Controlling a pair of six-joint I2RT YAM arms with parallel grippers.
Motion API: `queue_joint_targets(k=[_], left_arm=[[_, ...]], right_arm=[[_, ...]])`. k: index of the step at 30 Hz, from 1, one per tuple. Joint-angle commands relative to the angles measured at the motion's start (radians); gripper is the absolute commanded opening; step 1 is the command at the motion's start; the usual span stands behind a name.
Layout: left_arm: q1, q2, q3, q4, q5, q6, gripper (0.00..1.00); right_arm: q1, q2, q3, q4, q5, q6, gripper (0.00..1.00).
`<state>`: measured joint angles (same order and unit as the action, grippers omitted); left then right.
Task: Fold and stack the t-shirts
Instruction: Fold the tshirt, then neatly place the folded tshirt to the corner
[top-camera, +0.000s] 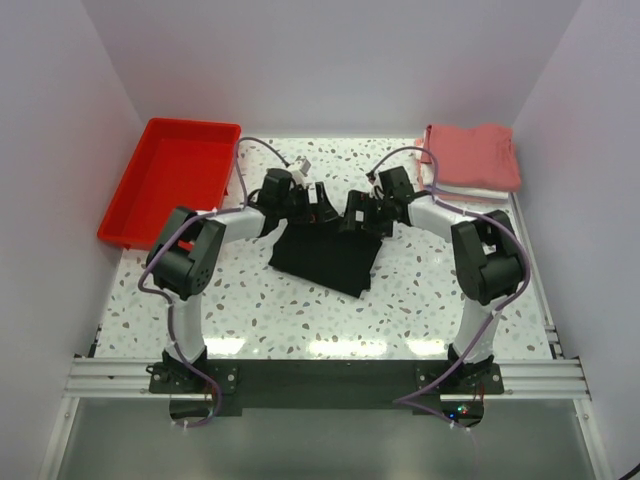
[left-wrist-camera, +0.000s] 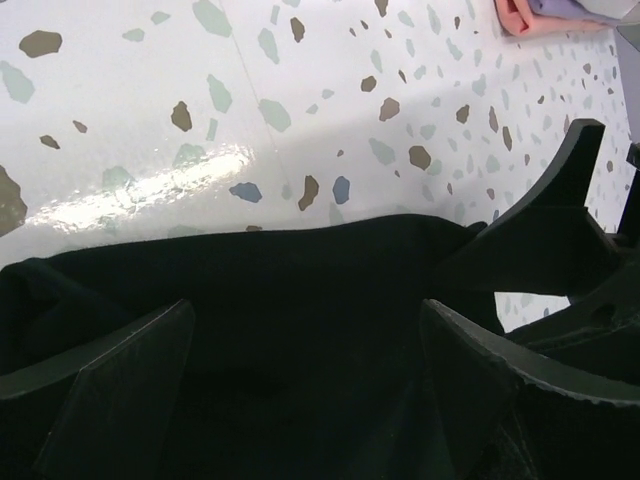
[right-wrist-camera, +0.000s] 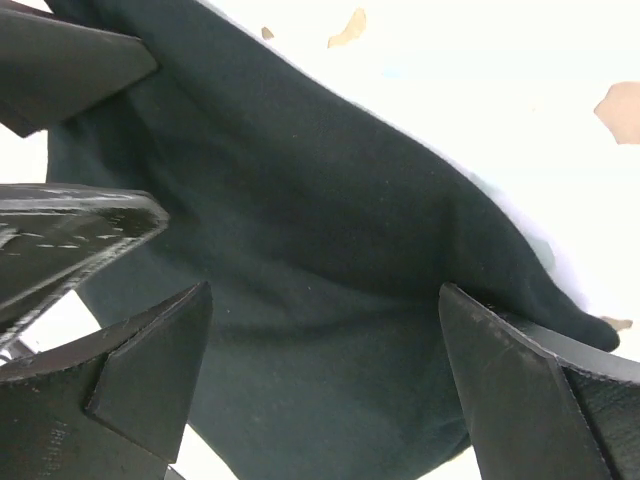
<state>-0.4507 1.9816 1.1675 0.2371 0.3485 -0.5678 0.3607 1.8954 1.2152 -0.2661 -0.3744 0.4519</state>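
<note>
A black t-shirt (top-camera: 325, 258) lies folded in the middle of the table. My left gripper (top-camera: 316, 212) hangs over its far left edge and my right gripper (top-camera: 352, 220) over its far right edge, close together. In the left wrist view the black t-shirt (left-wrist-camera: 300, 310) spreads under my left gripper (left-wrist-camera: 305, 345), whose jaws stand wide apart with only cloth below them. The right wrist view shows the same black t-shirt (right-wrist-camera: 330, 260) beneath my open right gripper (right-wrist-camera: 325, 335). A folded stack with a salmon-red t-shirt (top-camera: 472, 156) on top and white cloth under it sits at the far right corner.
A red plastic tray (top-camera: 172, 180) stands at the far left of the speckled table (top-camera: 300, 315). White walls close in on three sides. The other gripper's fingers (left-wrist-camera: 555, 215) show at the right of the left wrist view.
</note>
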Motion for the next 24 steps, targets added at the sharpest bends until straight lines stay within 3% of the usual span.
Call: queue_joint_targets(k=[1, 7, 12, 24], left_arm=[[0.02, 0.014, 0.029, -0.002, 0.0, 0.036, 1.0], [0.035, -0.049, -0.028, -0.024, -0.046, 0.029, 1.0], [0.035, -0.188, -0.054, -0.048, -0.106, 0.046, 1.0], [0.035, -0.992, -0.368, -0.235, -0.471, -0.004, 1.0]], right_arm=[[0.007, 0.048, 0.015, 0.016, 0.025, -0.001, 0.99], [0.006, 0.002, 0.017, -0.001, 0.051, -0.015, 0.99], [0.004, -0.151, 0.004, -0.028, 0.126, -0.041, 0.99], [0.004, -0.847, -0.3, -0.091, 0.468, 0.043, 0.99]])
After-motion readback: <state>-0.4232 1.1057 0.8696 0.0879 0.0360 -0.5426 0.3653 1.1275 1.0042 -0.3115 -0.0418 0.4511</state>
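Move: The folded black t-shirt lies under both open grippers, which hang over its far edge; its middle is about 8 cm back from the left hand, level sideways and some 3 cm below. From the right hand that middle lies roughly 6 cm back, 5 cm to the left and 2 cm below. The stacked shirts stand some 14 cm ahead and 27 cm right of the right hand; the red bin's middle is about 34 cm left and 6 cm ahead of the left hand. Both open hands linger low at the t-shirt's far edge, the left easing about 1 cm down and leftward over the cloth, the right creeping barely forward. Then both rise fast, roughly 20 cm, and part outward and back, away from the shirt: the left hand swings some 11 cm left and the right hand about 7 cm right, the wrists tipping the fingers up by around 30 degrees and turning them outward, with the fingers staying wide open. ##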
